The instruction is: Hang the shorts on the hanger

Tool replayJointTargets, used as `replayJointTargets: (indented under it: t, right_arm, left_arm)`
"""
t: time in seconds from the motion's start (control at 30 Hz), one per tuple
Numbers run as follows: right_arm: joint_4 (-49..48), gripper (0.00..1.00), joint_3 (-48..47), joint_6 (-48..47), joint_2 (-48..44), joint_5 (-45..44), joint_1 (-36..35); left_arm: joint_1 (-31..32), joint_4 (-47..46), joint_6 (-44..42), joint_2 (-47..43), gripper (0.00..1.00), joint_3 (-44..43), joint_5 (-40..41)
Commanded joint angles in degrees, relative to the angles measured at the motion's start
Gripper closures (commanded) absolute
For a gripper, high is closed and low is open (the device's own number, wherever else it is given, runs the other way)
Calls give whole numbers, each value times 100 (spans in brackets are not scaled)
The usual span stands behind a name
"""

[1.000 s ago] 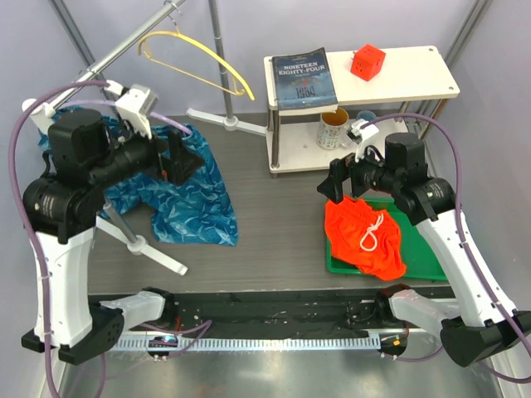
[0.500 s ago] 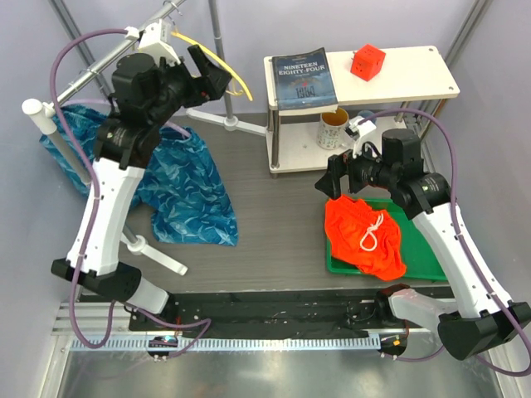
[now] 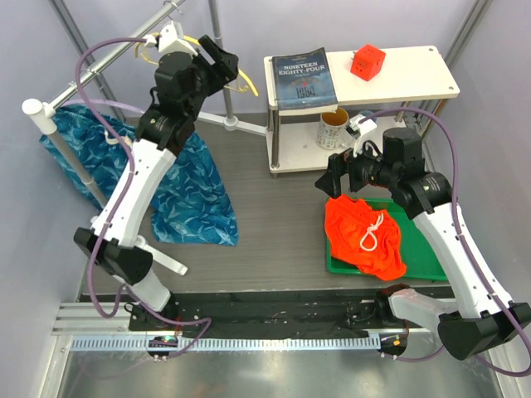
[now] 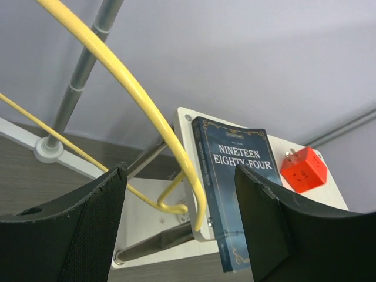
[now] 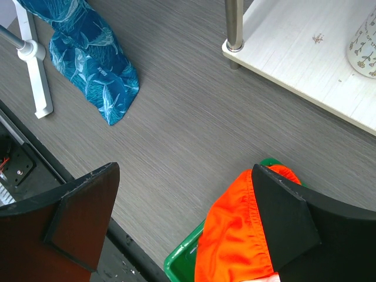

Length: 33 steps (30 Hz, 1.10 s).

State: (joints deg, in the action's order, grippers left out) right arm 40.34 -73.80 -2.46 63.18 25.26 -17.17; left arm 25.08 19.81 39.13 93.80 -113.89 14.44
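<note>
The orange-red shorts (image 3: 363, 236) with their white cord lie crumpled in a green tray (image 3: 427, 257) at the right. The thin yellow hanger (image 3: 243, 84) hangs from the metal rail at the back left. My left gripper (image 3: 224, 66) is raised to the hanger's right end. In the left wrist view the yellow hanger (image 4: 141, 100) curves down between the open fingers of my left gripper (image 4: 181, 176) without touching either pad. My right gripper (image 3: 336, 178) hovers open over the shorts' left edge. In the right wrist view the shorts (image 5: 235, 235) lie under the right finger of that gripper (image 5: 185, 170).
Blue wave-patterned shorts (image 3: 182, 191) hang off the slanted rail (image 3: 99, 70) of the rack and spread over the table. A white shelf (image 3: 415, 79) holds a book (image 3: 300, 79) and a red cube (image 3: 367, 62). A mug (image 3: 333, 127) stands on its lower level.
My left arm has swung up from beside the blue shorts to the hanger's right end, and its jaws have narrowed somewhat. The right arm has stayed put.
</note>
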Motion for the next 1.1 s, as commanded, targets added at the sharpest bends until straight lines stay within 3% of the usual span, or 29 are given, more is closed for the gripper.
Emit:
replayJointTargets:
  t: [0.0,0.37,0.6,0.7,0.9,1.07]
  right_arm:
    - [-246,0,-231,0,-104,6,21]
    - [-193,0,-258,-97,-157,-38,21]
    - [-149,0,-275,-202,-244,-108,21]
    - [-105,0,-328,-255,-262,-135,21]
    - [-79,0,-346,-343,-280,-144,21]
    - [-70,0,-302,-352,-297,-117,29]
  left_arm:
    - [111,-382,235,305,27,-327,603]
    - [137,-399,762,885,30,-784,701]
    - [111,-382,964,1149,52,-995,894]
    - [85,-320,1052,1193,73,-1022,929]
    - [14,-311,982,1211,97,-1101,991]
    - [-21,-443,929,1176,100,-1206,1026]
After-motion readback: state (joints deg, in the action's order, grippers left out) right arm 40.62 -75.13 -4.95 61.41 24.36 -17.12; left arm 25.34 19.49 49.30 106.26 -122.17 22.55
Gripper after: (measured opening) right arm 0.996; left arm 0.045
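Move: The right arm of the yellow hanger lies just off my left fingertips, about 6 cm ahead, 2 cm right and 4 cm below. The stand's upright pole stands behind it, roughly 15 cm ahead of my left hand and 5 cm to its left. The book is some 10 cm ahead of that hand, 18 cm right and 15 cm lower. From my right hand, the hanger arm lies about 20 cm ahead, 19 cm left and 14 cm higher. I reach my half-open left hand forward about 6 cm onto the hanger's right arm, dipping some 4 cm early on, rising a little, then sinking again. My wrist turns around 10 degrees as the fingers shut and pinch the yellow arm just above its lower end, with a slight ease to the left as they close. ##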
